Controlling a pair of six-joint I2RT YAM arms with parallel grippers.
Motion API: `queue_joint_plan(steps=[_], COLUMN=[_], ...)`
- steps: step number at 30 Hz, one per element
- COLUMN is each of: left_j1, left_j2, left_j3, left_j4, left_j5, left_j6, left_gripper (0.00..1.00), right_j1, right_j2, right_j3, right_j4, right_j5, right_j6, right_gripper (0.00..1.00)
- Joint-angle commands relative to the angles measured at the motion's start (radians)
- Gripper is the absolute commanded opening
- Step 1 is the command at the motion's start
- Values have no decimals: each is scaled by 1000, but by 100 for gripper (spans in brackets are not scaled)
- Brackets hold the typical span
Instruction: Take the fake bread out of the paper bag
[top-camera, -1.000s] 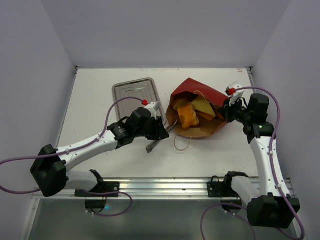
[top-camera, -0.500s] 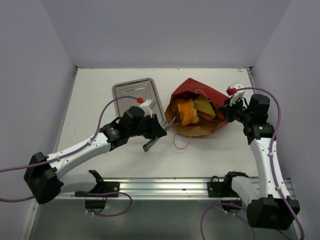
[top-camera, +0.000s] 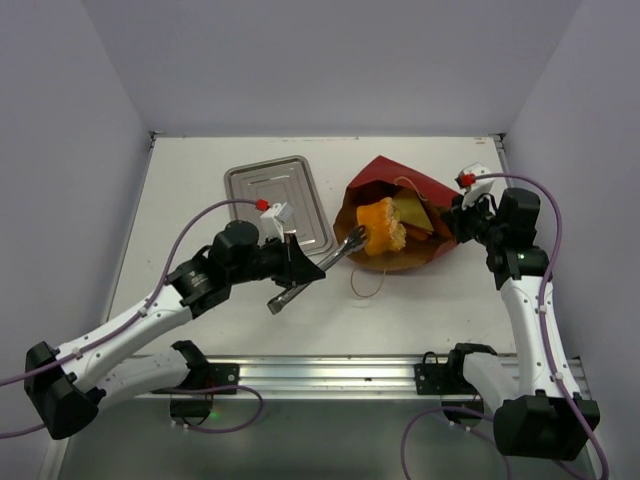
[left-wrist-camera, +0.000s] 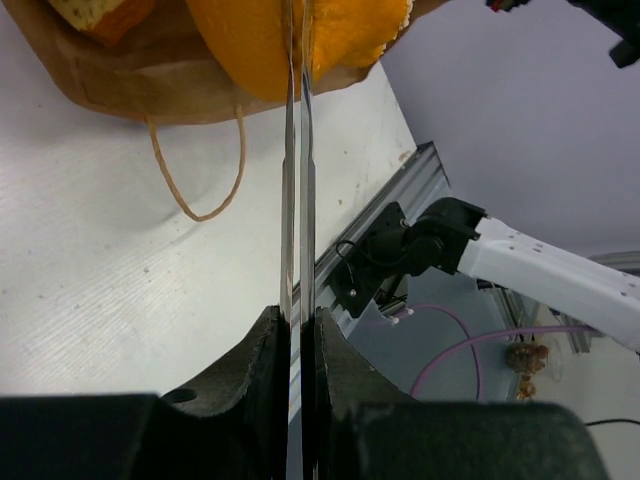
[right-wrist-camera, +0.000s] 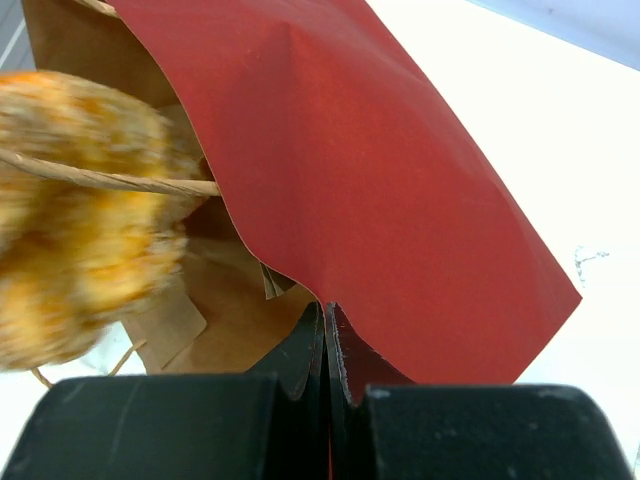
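Note:
The red paper bag (top-camera: 392, 178) lies on its side, its brown mouth facing the left arm. My left gripper (top-camera: 300, 270) is shut on a pair of metal tongs (left-wrist-camera: 296, 200). The tong tips pinch a chunky orange bun (top-camera: 381, 226) of fake bread (left-wrist-camera: 250, 40) at the bag's mouth. A pale yellow wedge (top-camera: 412, 212) lies deeper in the bag, and another orange piece (left-wrist-camera: 100, 12) shows at its edge. My right gripper (right-wrist-camera: 327, 310) is shut on the bag's red rim (right-wrist-camera: 380, 180) on the right side (top-camera: 452, 225).
A silver metal tray (top-camera: 280, 198) lies left of the bag, beside the left arm's wrist. The bag's loop handle (left-wrist-camera: 200, 170) trails on the white table in front of the mouth. The table's front rail (top-camera: 330, 372) runs along the near edge.
The left gripper squeezed the tongs shut on the orange bun. The left arm moved up and the bun rose at the bag's mouth. The right arm held still.

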Motion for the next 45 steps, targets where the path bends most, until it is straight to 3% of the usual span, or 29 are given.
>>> queue_joint_plan(steps=[1,8,16,27,29,36,45], left_j1=[16,26,26,42,73,372,507], left_j2=[-96,-189,-200,3,47,263,476], left_j3=[33,134,392,583,617,626,622], left_j4=[-47,-268,-512,-534,-513,-353,-255], left_j5=[68,-7,-176,-408,-399,-192,-116], left_j6=[38,99,173,226,249,308,389], left_gripper=[0,0,0,0,0,0,0], right_j1=[-3,-3,-4,-3,-5,-5,-5], right_j2=[-3,2,2,-4,-3,-12,-11], right_j3=[8,10,8,7,7,7,1], right_j4=[44,52,57,57,58,58,63], right_j5=[70,90,100,95,92,89,87], right_j6=[24,36,41,45,49,56,58], right_gripper=[0,0,0,0,0,0,0])
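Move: The metal tray, where the left hand's load is bound, has its middle about 22 cm ahead, 11 cm left and some 22 cm below that hand. The bread already pinched in its tongs is at the bag's mouth, about 11 cm ahead and 15 cm right, 5 cm lower; the paper bag's middle is roughly 17 cm ahead, 22 cm right and 13 cm below. From the right hand the tray is about 8 cm ahead, 40 cm left. Up and left first, drawing back slightly, the left hand rises about 12 cm and lifts the tong-held bread away from the bag mouth; then it swings forward some 20 cm and farther left over the tray, sinking most of the way back down. The wrist turns about 30 degrees counter-clockwise with its left side rising, the fingers keeping their hold on the tongs. The right hand keeps pinching the bag's edge, almost still. ##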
